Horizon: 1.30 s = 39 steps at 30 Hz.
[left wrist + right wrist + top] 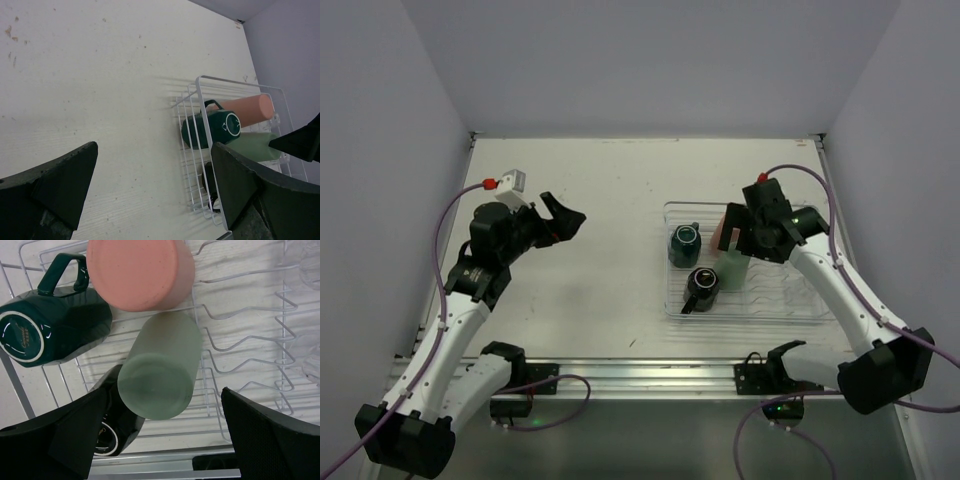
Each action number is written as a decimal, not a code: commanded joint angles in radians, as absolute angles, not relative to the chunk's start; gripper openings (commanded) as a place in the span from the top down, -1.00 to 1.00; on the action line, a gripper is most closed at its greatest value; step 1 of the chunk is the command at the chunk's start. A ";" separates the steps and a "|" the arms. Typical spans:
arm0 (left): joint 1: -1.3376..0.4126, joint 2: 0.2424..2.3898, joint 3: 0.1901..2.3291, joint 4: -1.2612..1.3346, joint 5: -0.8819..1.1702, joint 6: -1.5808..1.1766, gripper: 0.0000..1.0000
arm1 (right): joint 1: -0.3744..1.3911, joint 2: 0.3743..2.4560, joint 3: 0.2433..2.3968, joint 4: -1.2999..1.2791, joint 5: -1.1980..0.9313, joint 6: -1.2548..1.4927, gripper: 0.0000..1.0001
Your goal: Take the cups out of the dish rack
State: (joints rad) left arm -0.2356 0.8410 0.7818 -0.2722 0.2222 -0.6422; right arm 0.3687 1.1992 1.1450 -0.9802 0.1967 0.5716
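Note:
The dish rack [790, 312] sits right of centre on the table. It holds a dark teal mug [684, 243], a black mug [702, 287], a pink tumbler [726, 230] and a pale green tumbler [732, 272]. My right gripper [748, 240] hovers open above the tumblers. In the right wrist view its jaws stand wide on either side of the green tumbler [160, 375], not touching it. The pink tumbler [140, 272], teal mug [50, 330] and black mug [112, 432] lie close by. My left gripper [563, 220] is open and empty over the bare table, left of the rack.
Clear glasses [306, 265] lie at the rack's right end. The left wrist view shows the rack's wire wall [197, 100] with the teal mug [212, 127] behind it. Grey walls enclose the table on three sides.

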 commanded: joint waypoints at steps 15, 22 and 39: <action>-0.227 0.851 0.798 -0.256 0.262 -0.629 -0.98 | 0.442 1.338 1.175 -0.982 0.334 0.607 -0.92; -0.227 0.859 0.795 -0.250 0.271 -0.627 -0.98 | 0.445 1.358 1.166 -0.971 0.339 0.614 -0.73; -0.227 0.867 0.805 -0.252 0.279 -0.626 -0.98 | 0.474 1.374 1.152 -0.945 0.314 0.627 0.26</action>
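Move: Just under the right hand is the green cup, its middle some 2 cm ahead, 1 cm to the left and 7 cm down. The pink cup stands right beyond it, about 10 cm ahead of the hand and 1 cm left; the dark green mug is 6 cm ahead and 12 cm left, the black mug 3 cm back and 7 cm left. From the left hand the green cup is about 34 cm to the right, 2 cm back and 14 cm lower. Sinking about 4 cm onto the green cup, the right hand eases roughly a centimetre forward and a little left while its wrist rolls and tips slightly, so the open fingers straddle the cup's upturned end. Once nearly down, the fingers close by about a third of their opening and pinch the cup from both sides. ##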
